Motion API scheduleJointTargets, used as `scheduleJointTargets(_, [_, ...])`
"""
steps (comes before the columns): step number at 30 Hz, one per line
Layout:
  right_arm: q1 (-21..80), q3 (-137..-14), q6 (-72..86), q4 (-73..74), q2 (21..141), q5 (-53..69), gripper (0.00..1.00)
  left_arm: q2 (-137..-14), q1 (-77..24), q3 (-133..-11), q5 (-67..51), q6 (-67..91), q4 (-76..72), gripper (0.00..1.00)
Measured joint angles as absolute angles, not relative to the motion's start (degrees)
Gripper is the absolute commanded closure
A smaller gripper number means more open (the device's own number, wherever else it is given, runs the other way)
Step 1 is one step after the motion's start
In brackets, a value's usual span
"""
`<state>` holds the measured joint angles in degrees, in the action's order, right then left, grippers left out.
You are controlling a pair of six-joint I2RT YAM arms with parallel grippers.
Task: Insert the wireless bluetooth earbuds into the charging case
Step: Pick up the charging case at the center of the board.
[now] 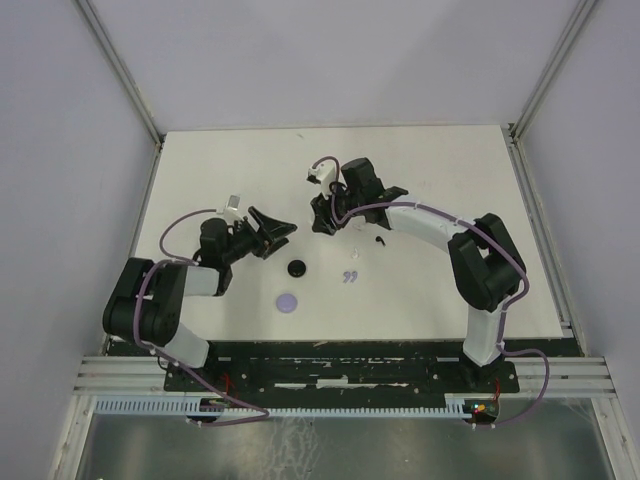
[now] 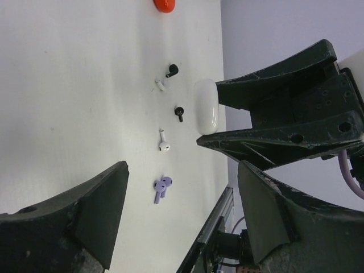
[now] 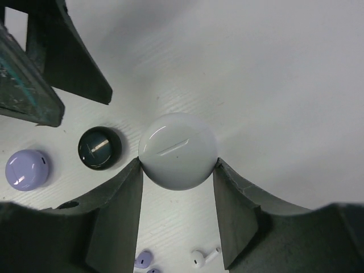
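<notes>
My right gripper point(image 3: 178, 166) is shut on the white round charging case point(image 3: 178, 150), one finger on each side; its lid seam looks closed. The left wrist view shows the same case point(image 2: 206, 106) edge-on between the right fingers point(image 2: 273, 91). Just left of it my left gripper point(image 1: 278, 232) stands open and holds nothing. Loose earbuds lie on the white table: a lavender pair point(image 2: 162, 188), a white one point(image 2: 164, 142), another white one point(image 2: 160, 85) and two black ones point(image 2: 179, 112) point(image 2: 172, 70). From above, the lavender pair point(image 1: 349, 277) lies near the middle.
A black round case point(image 3: 99, 148) and a lavender round case point(image 3: 26, 169) lie on the table point(image 1: 440, 290) near the held case, below the left gripper. A red object point(image 2: 164, 4) shows at the far edge of the left wrist view. Grey walls enclose the table.
</notes>
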<state>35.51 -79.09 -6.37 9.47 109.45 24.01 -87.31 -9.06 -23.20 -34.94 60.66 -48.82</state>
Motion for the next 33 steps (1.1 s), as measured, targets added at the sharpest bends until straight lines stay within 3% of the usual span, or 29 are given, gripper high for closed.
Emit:
scheduleJointTargets(11, [35.86,-78.13,-5.78,10.15,108.73,27.24,0.70,-98.17,-9.61,-27.31,-39.48,69.17,-62.96,0.24])
scheduleJointTargets(24, [36.77,-78.13,-5.80,10.44,108.68,28.01,0.70,-101.03,-13.34,-30.17,-39.57,69.69,-64.88,0.28])
scheduleJointTargets(33, [37.01,-78.13,-5.82,11.20,108.68,28.05,0.71,-101.54,-13.65,-30.50,-39.35,69.67,-64.86,0.42])
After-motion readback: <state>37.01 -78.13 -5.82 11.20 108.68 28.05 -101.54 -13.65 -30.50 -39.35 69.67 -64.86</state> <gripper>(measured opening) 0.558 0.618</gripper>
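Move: The white charging case is held off the table in the right fingers, about 5 cm ahead of the open left gripper and 7 cm to its right, roughly level; that gripper is 5 cm back and 7 cm left of the right hand. Some 9 cm lower, counting from the left hand, the black case is 1 cm ahead and 2 cm right, the purple case 7 cm straight back. From the right hand, a white earbud lies 8 cm right, 1 cm back, 10 cm down. The charging case, still gripped by the right hand, is drawn back some 3 cm and slightly left towards the left gripper. The left hand comes to meet it, about 5 cm right, with a little forward and upward travel, rolling its left side down and swinging clockwise by around 10 degrees altogether. Its fingers narrow partway around the case without shutting; whether they touch can't be made out. ##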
